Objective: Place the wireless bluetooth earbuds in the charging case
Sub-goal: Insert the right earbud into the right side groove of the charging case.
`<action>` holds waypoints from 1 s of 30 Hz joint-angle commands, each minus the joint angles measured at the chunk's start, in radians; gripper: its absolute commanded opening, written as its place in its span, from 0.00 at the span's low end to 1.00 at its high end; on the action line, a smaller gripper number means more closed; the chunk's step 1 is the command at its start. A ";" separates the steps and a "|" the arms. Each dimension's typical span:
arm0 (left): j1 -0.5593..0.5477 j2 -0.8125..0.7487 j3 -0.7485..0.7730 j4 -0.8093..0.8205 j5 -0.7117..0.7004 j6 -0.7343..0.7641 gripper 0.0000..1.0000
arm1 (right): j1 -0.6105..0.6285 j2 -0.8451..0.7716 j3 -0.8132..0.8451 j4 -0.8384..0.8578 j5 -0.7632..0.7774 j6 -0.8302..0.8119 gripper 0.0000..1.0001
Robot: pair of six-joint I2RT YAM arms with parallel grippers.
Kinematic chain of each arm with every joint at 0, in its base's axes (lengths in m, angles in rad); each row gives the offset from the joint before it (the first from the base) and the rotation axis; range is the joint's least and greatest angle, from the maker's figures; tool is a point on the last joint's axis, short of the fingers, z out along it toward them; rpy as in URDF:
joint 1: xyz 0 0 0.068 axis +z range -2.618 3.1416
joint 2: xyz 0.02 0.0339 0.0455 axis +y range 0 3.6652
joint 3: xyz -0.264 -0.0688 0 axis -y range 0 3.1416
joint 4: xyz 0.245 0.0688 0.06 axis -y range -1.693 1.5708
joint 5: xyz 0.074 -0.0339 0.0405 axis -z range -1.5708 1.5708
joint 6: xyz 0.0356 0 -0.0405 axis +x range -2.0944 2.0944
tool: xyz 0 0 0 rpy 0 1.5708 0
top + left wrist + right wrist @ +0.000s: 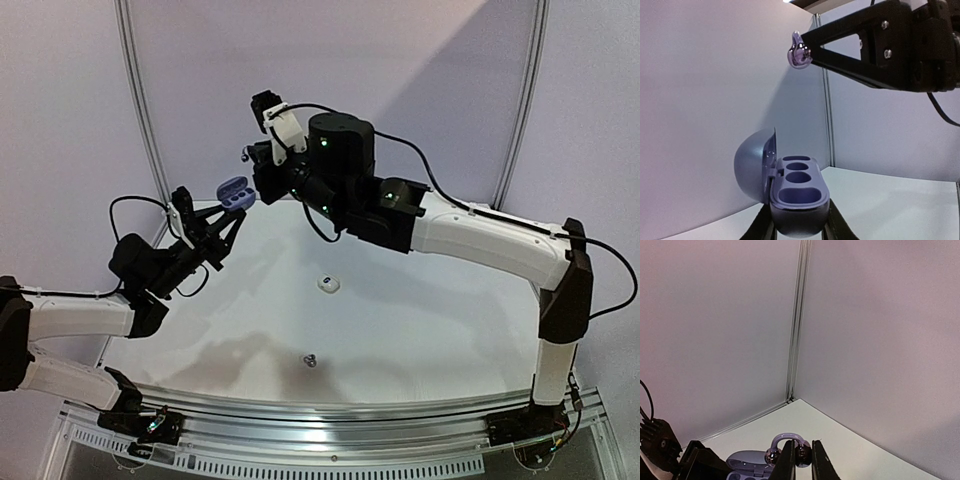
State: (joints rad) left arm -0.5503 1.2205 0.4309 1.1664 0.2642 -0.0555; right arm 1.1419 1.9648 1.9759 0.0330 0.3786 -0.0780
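The charging case (233,192) is bluish-purple with its lid open, and it is held up in the air. My left gripper (232,210) is shut on its lower body (797,197), and the empty wells face up. My right gripper (258,180) is shut on a glossy lilac clip-shaped earbud (786,438). One ball of the earbud is pinched between the fingers (788,462). In the left wrist view that earbud (799,51) hangs high above the case and apart from it. A white rounded object and a small dark grey earbud (310,361) lie on the table.
The white table (430,320) is bounded by pale walls with a corner post (796,320) behind the case. The right arm (480,235) spans the back right, and a metal rail (330,410) runs along the near edge.
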 commanded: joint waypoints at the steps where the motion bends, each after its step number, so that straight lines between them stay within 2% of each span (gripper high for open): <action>1: -0.019 -0.010 -0.008 0.036 -0.026 -0.051 0.00 | 0.030 0.063 -0.002 0.129 0.049 -0.044 0.00; 5: -0.017 -0.016 -0.005 0.032 -0.053 -0.052 0.00 | 0.044 0.090 0.018 0.108 0.048 -0.102 0.00; 30: -0.014 -0.024 -0.001 0.029 -0.025 -0.070 0.00 | 0.050 0.125 -0.040 0.090 0.110 -0.155 0.00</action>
State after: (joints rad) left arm -0.5518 1.2102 0.4301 1.1702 0.2237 -0.1242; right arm 1.1858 2.0647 1.9507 0.1143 0.4633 -0.2111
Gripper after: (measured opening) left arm 0.283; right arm 0.086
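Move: The right hand already pinches the right earbud; the open charging case it is bringing it to lies about 4 cm to its left, 2 cm back and some 7 cm below. The case's raised lid stands about 2 cm farther left and 2 cm farther out than the case itself. The left hand already holds the case, its middle roughly 1 cm ahead, 1 cm right and 2 cm above; from there the earbud hangs about 3 cm ahead, 5 cm right and 9 cm up. Still pinching the earbud, the right hand brings its ball ends down to the mouths of the case's right-side grooves; whether they touch can't be made out. It goes about 3 cm left while sinking as much, pauses briefly, then eases another 2.5 cm almost straight down, tilting under 10 degrees throughout. The left hand keeps its grip and holds the case nearly still, tilting it slightly. ##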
